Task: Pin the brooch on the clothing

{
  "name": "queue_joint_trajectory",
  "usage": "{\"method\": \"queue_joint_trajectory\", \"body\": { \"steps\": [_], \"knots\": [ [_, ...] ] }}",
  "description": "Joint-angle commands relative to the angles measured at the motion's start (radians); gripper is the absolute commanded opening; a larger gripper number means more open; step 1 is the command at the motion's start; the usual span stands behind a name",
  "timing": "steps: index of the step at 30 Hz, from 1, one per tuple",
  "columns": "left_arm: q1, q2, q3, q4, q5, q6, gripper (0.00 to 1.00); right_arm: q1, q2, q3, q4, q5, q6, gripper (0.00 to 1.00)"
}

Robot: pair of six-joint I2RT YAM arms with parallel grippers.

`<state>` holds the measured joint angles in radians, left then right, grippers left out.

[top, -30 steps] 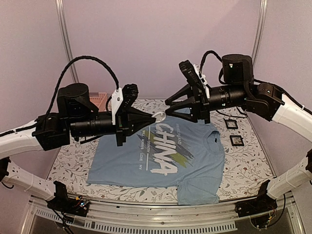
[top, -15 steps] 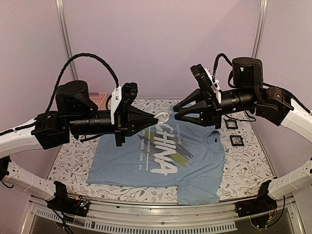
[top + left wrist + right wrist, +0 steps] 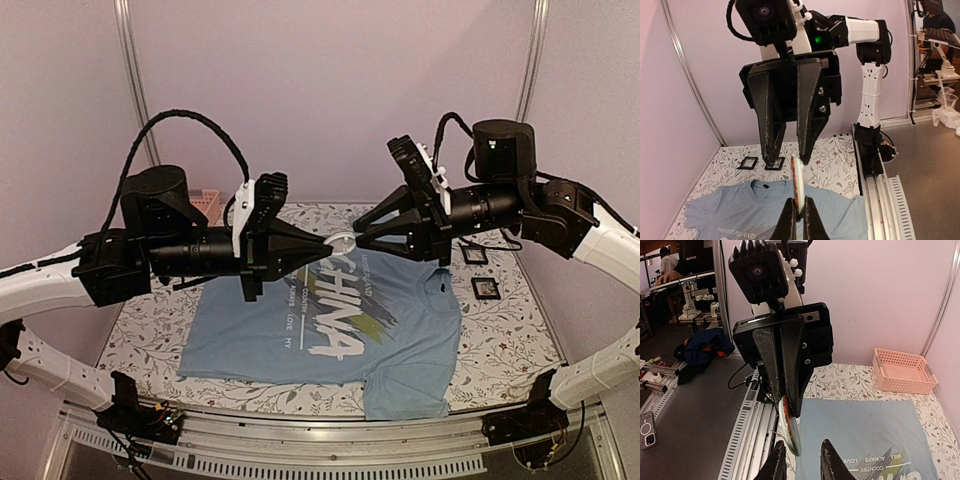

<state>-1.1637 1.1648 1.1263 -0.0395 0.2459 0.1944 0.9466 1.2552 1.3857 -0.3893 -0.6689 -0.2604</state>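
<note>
The brooch (image 3: 341, 240) is a small round disc held in mid-air above the light blue T-shirt (image 3: 330, 335). My left gripper (image 3: 328, 243) is shut on the brooch's near edge. In the left wrist view the brooch (image 3: 796, 186) shows edge-on, upright, between my left gripper's (image 3: 798, 204) tips. My right gripper (image 3: 356, 238) is open and faces the left one tip to tip. Its jaws stand on either side of the brooch's far edge. In the right wrist view the brooch (image 3: 789, 431) sits beside the left finger of my right gripper (image 3: 802, 445). The shirt (image 3: 865, 432) lies flat below.
Two small black square frames (image 3: 474, 254) (image 3: 486, 288) lie on the floral cloth right of the shirt. A pink basket (image 3: 205, 203) stands at the back left and also shows in the right wrist view (image 3: 902, 371). A metal rail (image 3: 330, 445) runs along the table's front edge.
My right gripper shifted a little to the right, and its open jaws drew closer together around the brooch. My left gripper, holding the brooch, edged right to meet it.
</note>
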Motion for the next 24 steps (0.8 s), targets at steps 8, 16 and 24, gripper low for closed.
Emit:
{"method": "queue_joint_trajectory", "body": {
  "steps": [8, 16, 24],
  "knots": [
    [-0.013, 0.037, -0.017, 0.087, 0.056, -0.008, 0.00, -0.001, 0.000, -0.036, 0.019, -0.013, 0.017, 0.13],
    [-0.014, 0.050, -0.028, 0.101, 0.041, -0.026, 0.03, -0.001, -0.021, -0.076, 0.025, 0.013, 0.051, 0.00],
    [0.053, 0.011, -0.281, 0.288, -0.302, -0.256, 0.56, -0.028, -0.071, -0.299, 0.100, 0.365, 0.174, 0.00]
  ]
}}
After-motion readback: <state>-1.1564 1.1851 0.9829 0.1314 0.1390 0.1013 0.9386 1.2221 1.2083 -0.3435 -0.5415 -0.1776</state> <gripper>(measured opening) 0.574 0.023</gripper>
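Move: Between the two facing grippers, the brooch is still held by its edge in the left hand's fingertips, its middle some 2 cm to the right of that hand and level with it. From the right hand, whose part-open fingers reach its other edge, it lies about 3 cm left, 1 cm back and 1 cm lower. The clothing's middle is some 18 cm ahead of the left hand, straight out, and about 38 cm below. Closing its fingers from about a quarter open, the right hand pinches the brooch's free edge while sinking a little; the left then opens to just over half and lets go. Both hands then sink faster and ease forward about 2 cm: the right about 6 cm down in all with the brooch, turning slightly clockwise, the left about 4 cm, turning slightly counter-clockwise. ##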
